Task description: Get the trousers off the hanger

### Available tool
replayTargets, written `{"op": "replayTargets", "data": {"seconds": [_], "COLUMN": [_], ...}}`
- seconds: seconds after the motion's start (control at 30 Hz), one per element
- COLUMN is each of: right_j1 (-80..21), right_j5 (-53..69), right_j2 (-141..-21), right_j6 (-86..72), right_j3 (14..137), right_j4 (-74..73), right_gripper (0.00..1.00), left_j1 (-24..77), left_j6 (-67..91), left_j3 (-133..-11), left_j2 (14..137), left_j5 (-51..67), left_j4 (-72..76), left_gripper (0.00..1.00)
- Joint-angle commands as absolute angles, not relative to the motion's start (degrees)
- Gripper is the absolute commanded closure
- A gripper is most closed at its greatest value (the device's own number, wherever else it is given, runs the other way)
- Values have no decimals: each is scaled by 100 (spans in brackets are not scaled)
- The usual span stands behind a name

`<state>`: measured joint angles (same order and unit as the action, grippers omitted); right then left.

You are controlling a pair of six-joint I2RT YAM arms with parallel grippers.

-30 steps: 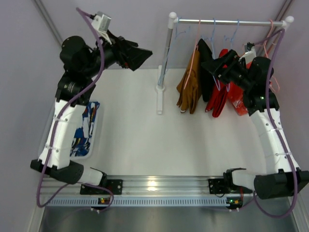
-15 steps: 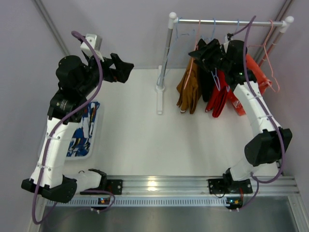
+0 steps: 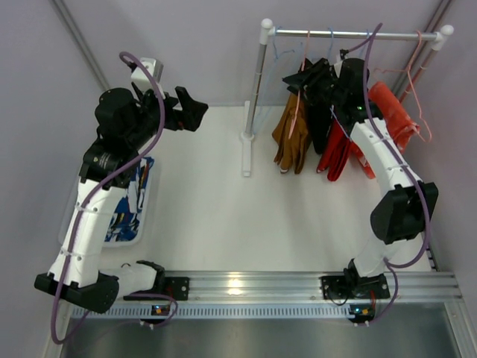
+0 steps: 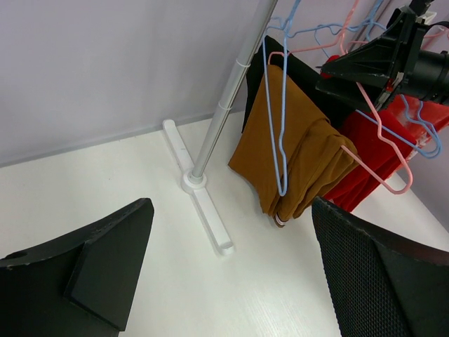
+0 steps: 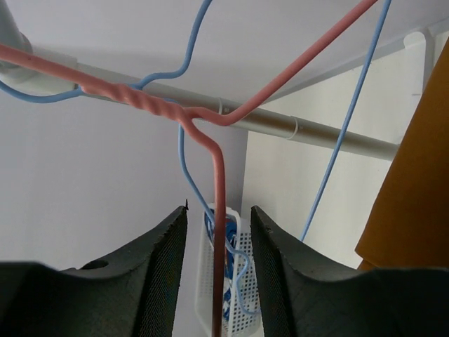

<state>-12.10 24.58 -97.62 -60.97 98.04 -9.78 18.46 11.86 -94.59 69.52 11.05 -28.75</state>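
Tan-brown trousers (image 3: 292,138), black trousers (image 3: 319,119) and red trousers (image 3: 335,153) hang on wire hangers from the rack's rail (image 3: 350,33). Blue patterned trousers (image 3: 127,198) lie in a white basket at the left. My right gripper (image 3: 309,78) is up at the hangers above the tan-brown pair. In the right wrist view the upright wire of a pink hanger (image 5: 219,210) runs between its fingers, with a gap on each side, so the right gripper (image 5: 219,274) is open. My left gripper (image 4: 231,281) is wide open above the table, left of the rack, holding nothing.
The rack's white post and foot (image 3: 246,149) stand mid-table. An orange-red garment (image 3: 391,112) hangs at the rail's right end. The white basket (image 3: 145,212) sits by the left arm. Grey walls close in the back and both sides.
My right arm has swung left along the rail to the pink hanger by the tan-brown trousers, and its jaws have narrowed around the wire. The left arm shifted slightly, still open.
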Motion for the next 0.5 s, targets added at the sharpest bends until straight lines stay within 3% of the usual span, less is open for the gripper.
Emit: {"op": "replayTargets", "data": {"seconds": [0.0, 0.17, 0.33, 0.47], "right_j1": [-1309, -1301, -1257, -1213], "right_j5": [2549, 2645, 2952, 3067], "right_j2": [-9870, -9888, -9800, -9694], "right_j6": [-6249, -6267, -6459, -6627], "right_j3": [10107, 10081, 10020, 10011], "right_j4": [-668, -738, -590, -361], "right_gripper": [60, 73, 97, 100], "left_j1": [1819, 1819, 1819, 1819], "left_j6": [1204, 1239, 1257, 1318], "left_j3": [-9395, -9404, -9369, -9282], "left_j2": [6943, 7005, 7031, 7023], "left_j5": [1107, 1142, 1055, 801], "left_j4": [-2725, -2716, -2707, -2663], "left_gripper": [1, 1, 1, 1]}}
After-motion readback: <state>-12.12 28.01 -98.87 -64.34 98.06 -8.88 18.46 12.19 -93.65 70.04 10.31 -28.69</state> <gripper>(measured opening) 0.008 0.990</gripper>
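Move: The near shoulder of the pink hanger, just below its twisted neck, already stands between the right hand's open fingers. Its brown trousers hang about 20 cm below and 3 cm ahead. The empty blue hanger is roughly 7 cm left and 3 cm ahead. The black trousers are some 5 cm right, 3 cm ahead and 18 cm below. From the left hand the pink shoulder lies about 20 cm right, 8 cm ahead and 5 cm below. The pink hanger's near shoulder gets pinched as the right fingers go from nearly half open to shut around its wire. The right hand otherwise all but stays in place, edging about 1 cm to its left, dipping a centimetre and partly coming back up, with a wrist turn of roughly 5 degrees. ##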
